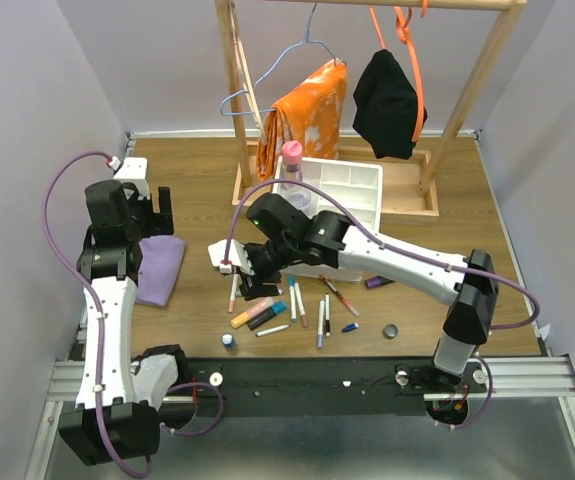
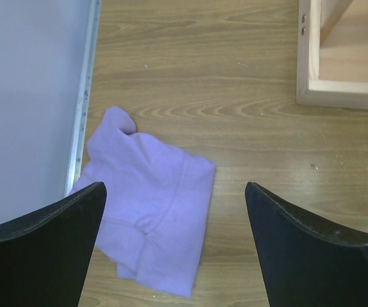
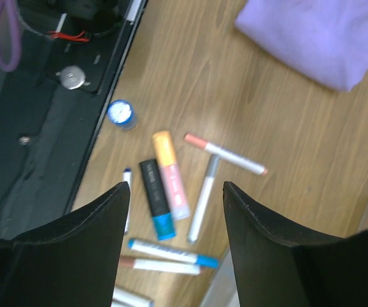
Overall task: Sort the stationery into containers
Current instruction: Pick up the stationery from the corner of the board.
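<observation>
Several pens and markers point(image 1: 292, 308) lie scattered on the wooden table in front of the white divided tray point(image 1: 352, 185). A pink-capped bottle point(image 1: 292, 158) stands at the tray's left corner. My right gripper point(image 1: 250, 287) hovers open and empty over the left end of the scatter. In the right wrist view the gripper point(image 3: 175, 187) sits above an orange-pink marker point(image 3: 172, 174), a black marker with a blue end point(image 3: 155, 195) and a white pen point(image 3: 201, 199). A blue-capped bottle point(image 3: 121, 113) stands near the table's front edge. My left gripper point(image 1: 163, 208) is open and empty over the purple cloth.
The purple cloth point(image 2: 152, 211) lies at the table's left side by the wall. The wooden clothes-rack base point(image 2: 340, 70) stands behind the tray, with orange and black garments hanging above. A purple marker point(image 1: 377, 283) and a dark round cap point(image 1: 391, 330) lie further right.
</observation>
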Tool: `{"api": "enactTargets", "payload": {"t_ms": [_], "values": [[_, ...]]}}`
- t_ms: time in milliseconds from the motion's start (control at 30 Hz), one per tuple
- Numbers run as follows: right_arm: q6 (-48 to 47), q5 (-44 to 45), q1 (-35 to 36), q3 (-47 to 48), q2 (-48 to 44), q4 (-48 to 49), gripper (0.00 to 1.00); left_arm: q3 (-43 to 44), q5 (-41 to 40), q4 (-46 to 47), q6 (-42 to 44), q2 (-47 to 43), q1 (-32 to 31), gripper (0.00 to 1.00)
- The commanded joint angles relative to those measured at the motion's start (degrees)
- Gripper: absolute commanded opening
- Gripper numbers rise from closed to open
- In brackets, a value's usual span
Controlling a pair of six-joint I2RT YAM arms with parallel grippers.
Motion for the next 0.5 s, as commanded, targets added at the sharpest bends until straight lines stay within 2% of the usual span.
{"api": "enactTargets", "payload": {"t_ms": [0, 200, 467], "values": [[-7.2, -1.6, 1.8, 3.2, 4.8, 2.2, 0.67, 3.8, -1.2, -1.6, 1.9, 0.9, 1.2, 0.99], [-8.9, -4.6, 4.6, 0.6, 5.0, 4.3, 0.66, 7.2, -2.1, -6.4, 5.5, 1.4, 2.3, 0.99], [-11.6, -0.4, 9.8, -0.2, 9.2, 1.2, 0.65, 4.8, 0.8, -5.2, -1.2, -1.5, 4.5, 0.99]]}}
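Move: The small blue pot at the near-left corner of the board lies about 7 cm back, 9 cm to the left and some 15 cm below the open right gripper. The pink-yellow marker is only about 1 cm back and 3 cm left of this gripper, the black-blue marker 2 cm back and 1 cm right; the red-white marker lies 5 cm ahead and 7 cm left. From the left hand the pot is roughly 23 cm back and 14 cm right. Carry the right gripper left at first, then mainly back towards the small blue pot, sinking a little on the way, about 7 cm in all. Turn it some 15 degrees counter-clockwise as it comes, with the fingers kept open and touching nothing. Meanwhile ease the empty left hand up and left, about 3 cm. ##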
